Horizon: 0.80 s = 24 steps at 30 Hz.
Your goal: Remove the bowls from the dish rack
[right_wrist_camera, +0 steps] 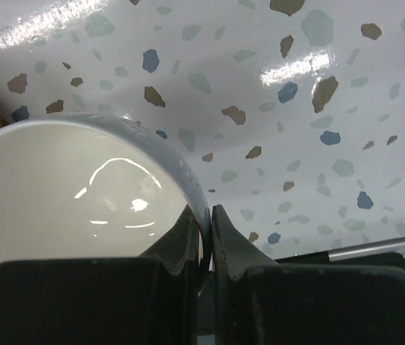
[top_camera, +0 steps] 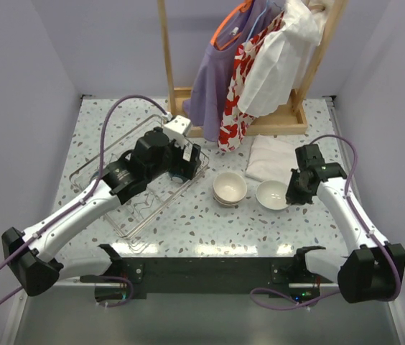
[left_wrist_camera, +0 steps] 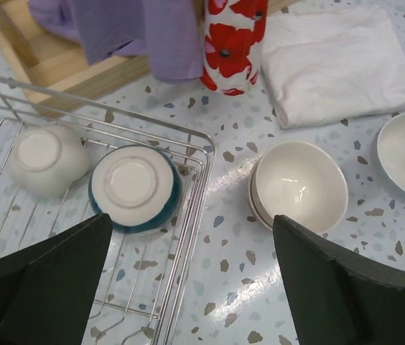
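The silver wire dish rack [top_camera: 87, 167] lies at the left of the table. Two bowls sit upside down in it: a white one [left_wrist_camera: 44, 159] and a white one with a teal band [left_wrist_camera: 134, 187]. My left gripper [left_wrist_camera: 192, 223] hangs open over the rack's right rim [left_wrist_camera: 202, 154], holding nothing. Just right of the rack, pale bowls are stacked upright [top_camera: 230, 188] [left_wrist_camera: 299, 185] on the table. Further right is a single white bowl [top_camera: 272, 194] [right_wrist_camera: 80, 194]. My right gripper [right_wrist_camera: 207, 215] is shut on that bowl's rim, one finger inside and one outside.
A wooden clothes stand [top_camera: 188, 97] with purple, red-flowered and white garments stands at the back. A folded white cloth [top_camera: 271, 157] [left_wrist_camera: 339, 61] lies on the table behind the bowls. Lilac walls close in both sides.
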Each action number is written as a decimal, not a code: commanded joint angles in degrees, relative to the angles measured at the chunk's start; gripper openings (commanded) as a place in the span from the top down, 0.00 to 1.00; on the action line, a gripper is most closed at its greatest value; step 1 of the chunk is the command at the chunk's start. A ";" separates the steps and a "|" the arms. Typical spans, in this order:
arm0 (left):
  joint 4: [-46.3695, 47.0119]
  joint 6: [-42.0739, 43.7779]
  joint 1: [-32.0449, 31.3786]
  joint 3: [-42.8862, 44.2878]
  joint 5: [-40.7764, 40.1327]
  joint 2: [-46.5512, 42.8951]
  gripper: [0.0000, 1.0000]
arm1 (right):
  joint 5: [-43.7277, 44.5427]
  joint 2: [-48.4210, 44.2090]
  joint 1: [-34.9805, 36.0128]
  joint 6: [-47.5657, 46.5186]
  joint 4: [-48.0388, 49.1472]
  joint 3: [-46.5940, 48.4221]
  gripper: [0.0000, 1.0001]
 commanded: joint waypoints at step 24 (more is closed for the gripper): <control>-0.73 -11.32 3.27 -7.51 -9.48 -8.29 0.00 | -2.32 -4.73 -0.19 0.64 29.95 -19.82 0.63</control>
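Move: My right hand holds the rim of the white bowl; its landing spot is bare table about 5 cm ahead, 7 cm left and 11 cm below. The stacked bowls stand some 19 cm left and 8 ahead, the folded cloth about 19 cm straight ahead. From my empty left hand, the teal bowl lies roughly 9 cm ahead, 5 left and 21 below; the small white bowl is 7 cm beyond it and 6 farther left, the stack 14 cm right, 1 ahead. I lower the white bowl about 6 cm with my right hand, easing slightly forward and left and tipping my fingertips some 10 degrees forward, down to the table beside the stack, then begin opening my fingers around its rim. My left hand, wide open and touching nothing, swings about 5 cm left, high above the rack, towards the teal bowl, turning some 15 degrees counter-clockwise and sinking slightly. ##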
